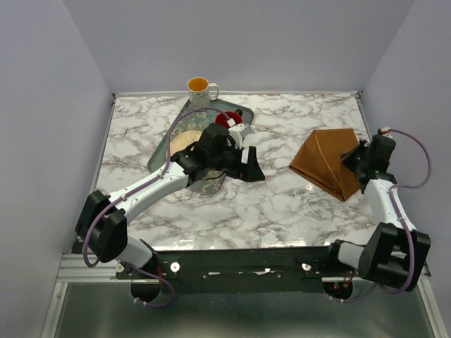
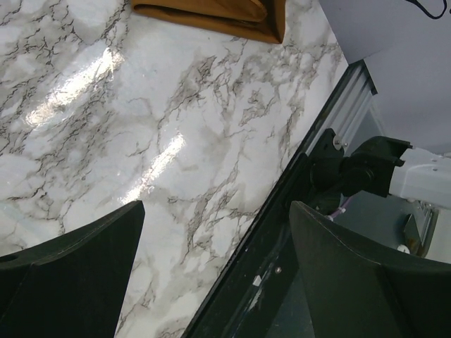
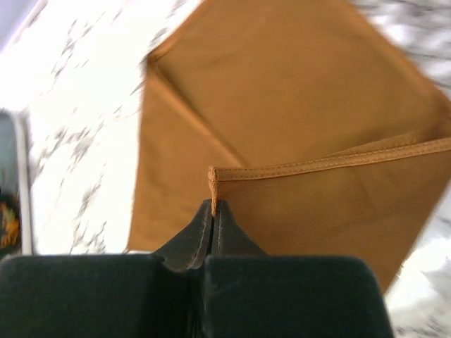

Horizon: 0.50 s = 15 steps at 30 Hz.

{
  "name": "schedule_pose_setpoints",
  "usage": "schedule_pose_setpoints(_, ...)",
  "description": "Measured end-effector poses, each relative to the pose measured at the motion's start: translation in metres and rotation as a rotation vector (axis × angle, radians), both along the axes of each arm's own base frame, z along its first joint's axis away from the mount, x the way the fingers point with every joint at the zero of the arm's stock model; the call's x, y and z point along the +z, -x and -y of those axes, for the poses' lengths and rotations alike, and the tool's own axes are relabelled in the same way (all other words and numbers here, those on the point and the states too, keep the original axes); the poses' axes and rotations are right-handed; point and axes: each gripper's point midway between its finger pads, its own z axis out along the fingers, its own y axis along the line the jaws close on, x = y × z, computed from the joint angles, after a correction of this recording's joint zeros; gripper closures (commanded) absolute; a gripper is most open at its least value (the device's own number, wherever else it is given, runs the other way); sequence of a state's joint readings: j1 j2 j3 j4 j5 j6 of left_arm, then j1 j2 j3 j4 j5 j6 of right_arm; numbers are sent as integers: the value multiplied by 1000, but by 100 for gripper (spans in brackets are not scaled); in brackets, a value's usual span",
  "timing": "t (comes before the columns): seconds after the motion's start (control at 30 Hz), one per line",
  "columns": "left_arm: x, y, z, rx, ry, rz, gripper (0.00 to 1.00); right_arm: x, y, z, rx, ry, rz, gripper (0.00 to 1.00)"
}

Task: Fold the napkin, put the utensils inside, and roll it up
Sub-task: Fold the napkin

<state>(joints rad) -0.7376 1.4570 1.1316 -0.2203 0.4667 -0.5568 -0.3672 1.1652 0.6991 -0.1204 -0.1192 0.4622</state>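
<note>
The rust-brown napkin (image 1: 325, 160) lies on the right side of the marble table, one corner lifted off the surface into a tent shape. My right gripper (image 1: 350, 160) is at its right edge. In the right wrist view this gripper (image 3: 213, 204) is shut on the hemmed corner of the napkin (image 3: 296, 98). Near the table's middle, my left gripper (image 1: 252, 169) hovers open with nothing between its fingers (image 2: 106, 246). An edge of the napkin (image 2: 211, 13) shows at the top of the left wrist view. The utensils are hidden from view.
A dark green patterned tray (image 1: 161, 151) sits at the back left under the left arm, holding a plate (image 1: 183, 141) and a red object (image 1: 227, 120). A yellow-speckled mug (image 1: 200, 91) stands on its back end. The table's near rail (image 2: 282, 225) runs along the front edge.
</note>
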Motion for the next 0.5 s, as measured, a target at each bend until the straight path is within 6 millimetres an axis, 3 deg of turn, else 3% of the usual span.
schedule_pose_setpoints(0.2, -1, -2, -1, 13, -1, -7, 7, -7, -27, -48, 198, 69, -38, 99)
schedule_pose_setpoints(0.5, -2, -2, -1, 17, -2, -14, 7, -32, -38, -93, 343, 95, -104, 99)
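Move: The right hand already holds the napkin's lifted corner. The napkin's left corner, towards which this is carried, lies about 16 cm left, 6 cm ahead and 12 cm below. Also on the table, the napkin's far-left corner is some 25 cm ahead and 6 cm left of the hand, its near corner roughly 13 cm back and 2 cm right. From the open left hand, the left corner is about 16 cm ahead, 14 cm right and 19 cm below. Leftward across the napkin, the right hand carries the pinched corner about 9 cm, also easing some 4 cm forward, towards the napkin's left corner. After staying nearly level at first, the hand sinks about 3 cm, and the wrist turns some 20 degrees counter-clockwise with the fingers still shut on the hem. ##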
